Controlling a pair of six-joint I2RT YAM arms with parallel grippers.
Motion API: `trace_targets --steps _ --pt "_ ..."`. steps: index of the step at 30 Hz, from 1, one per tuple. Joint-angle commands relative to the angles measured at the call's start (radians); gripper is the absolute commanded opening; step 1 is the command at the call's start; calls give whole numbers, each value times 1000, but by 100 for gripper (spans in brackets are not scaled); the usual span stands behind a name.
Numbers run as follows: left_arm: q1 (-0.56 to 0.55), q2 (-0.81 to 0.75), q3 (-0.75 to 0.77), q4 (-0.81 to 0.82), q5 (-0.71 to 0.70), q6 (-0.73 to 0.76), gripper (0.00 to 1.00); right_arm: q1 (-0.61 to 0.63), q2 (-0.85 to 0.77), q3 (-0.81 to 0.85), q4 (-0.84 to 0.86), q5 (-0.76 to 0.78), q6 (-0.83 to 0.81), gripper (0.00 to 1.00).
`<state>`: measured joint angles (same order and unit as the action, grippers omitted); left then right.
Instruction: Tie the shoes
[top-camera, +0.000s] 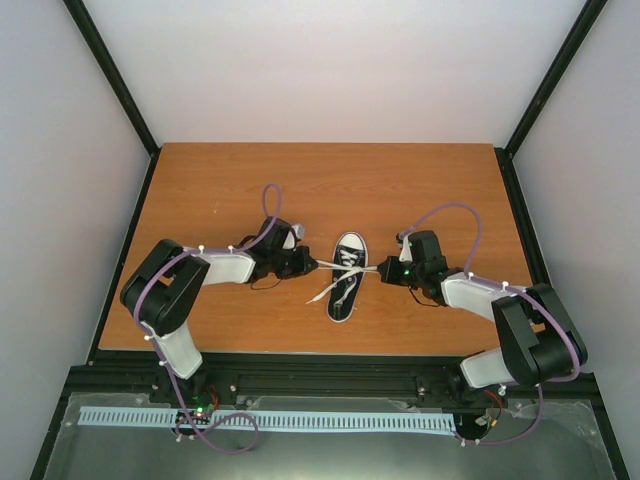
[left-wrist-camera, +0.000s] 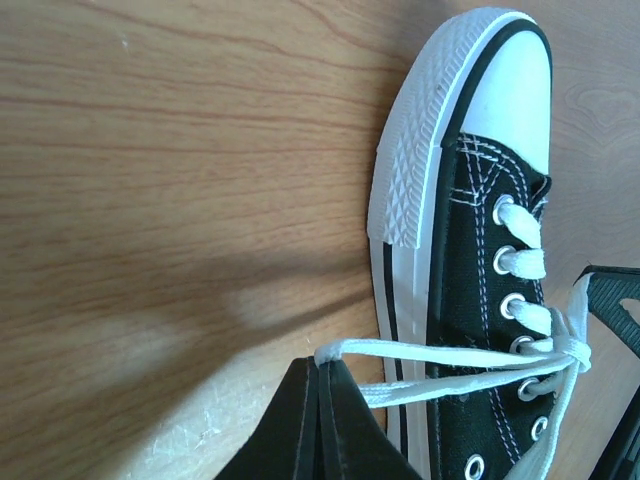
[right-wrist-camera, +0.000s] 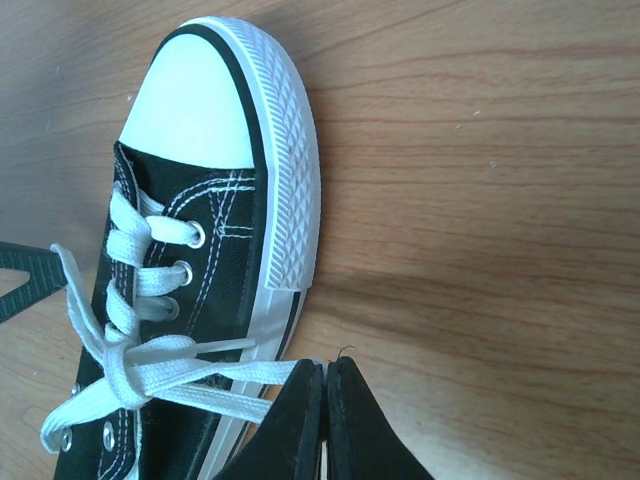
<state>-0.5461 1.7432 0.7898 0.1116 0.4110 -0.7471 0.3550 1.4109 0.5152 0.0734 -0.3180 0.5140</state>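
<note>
A small black sneaker (top-camera: 347, 275) with a white toe cap lies in the middle of the wooden table, toe pointing away from the arms. Its white laces (top-camera: 350, 269) cross in a knot over the eyelets. My left gripper (top-camera: 312, 263) sits just left of the shoe, shut on a folded loop of lace (left-wrist-camera: 440, 352) that runs taut to the knot (left-wrist-camera: 572, 352). My right gripper (top-camera: 385, 270) sits just right of the shoe, shut on another lace loop (right-wrist-camera: 235, 375). In the wrist views the left gripper (left-wrist-camera: 322, 365) and the right gripper (right-wrist-camera: 325, 365) each pinch lace at the tips. A loose lace end (top-camera: 322, 293) trails to the near left.
The wooden table (top-camera: 220, 190) is bounded by black frame posts (top-camera: 110, 70) and white walls. A pale blue slotted rail (top-camera: 270, 420) runs along the near edge behind the arm bases. The black finger (left-wrist-camera: 612, 300) at the right of the left wrist view belongs to the other arm.
</note>
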Motion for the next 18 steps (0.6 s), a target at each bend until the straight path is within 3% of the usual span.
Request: trace_targets --steps 1,5,10,18 --pt "20 -18 0 -3 6 34 1 -16 15 -1 25 -13 -7 3" --pt "20 -19 3 3 16 46 1 -14 -2 6 35 -50 -35 3" --pt "20 -11 23 25 96 88 1 -11 -41 -19 5 -231 -106 3" --pt "14 16 61 73 206 156 1 64 9 -129 54 -340 -38 7"
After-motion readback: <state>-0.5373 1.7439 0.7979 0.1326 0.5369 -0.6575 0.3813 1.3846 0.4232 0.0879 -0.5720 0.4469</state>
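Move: Each hand holds one lace loop, stretched from the knot over the shoe's middle. The knot lies about 6 cm left of the right hand, level with it, and about 7 cm right and 1 cm back of the left hand. From the right hand, the shoe's heel is some 8 cm left and 9 cm back, the toe cap 6 cm left and 5 cm ahead, both a few centimetres lower. The right hand draws its lace loop about 5 cm back and 3 cm left, towards the shoe's heel. ##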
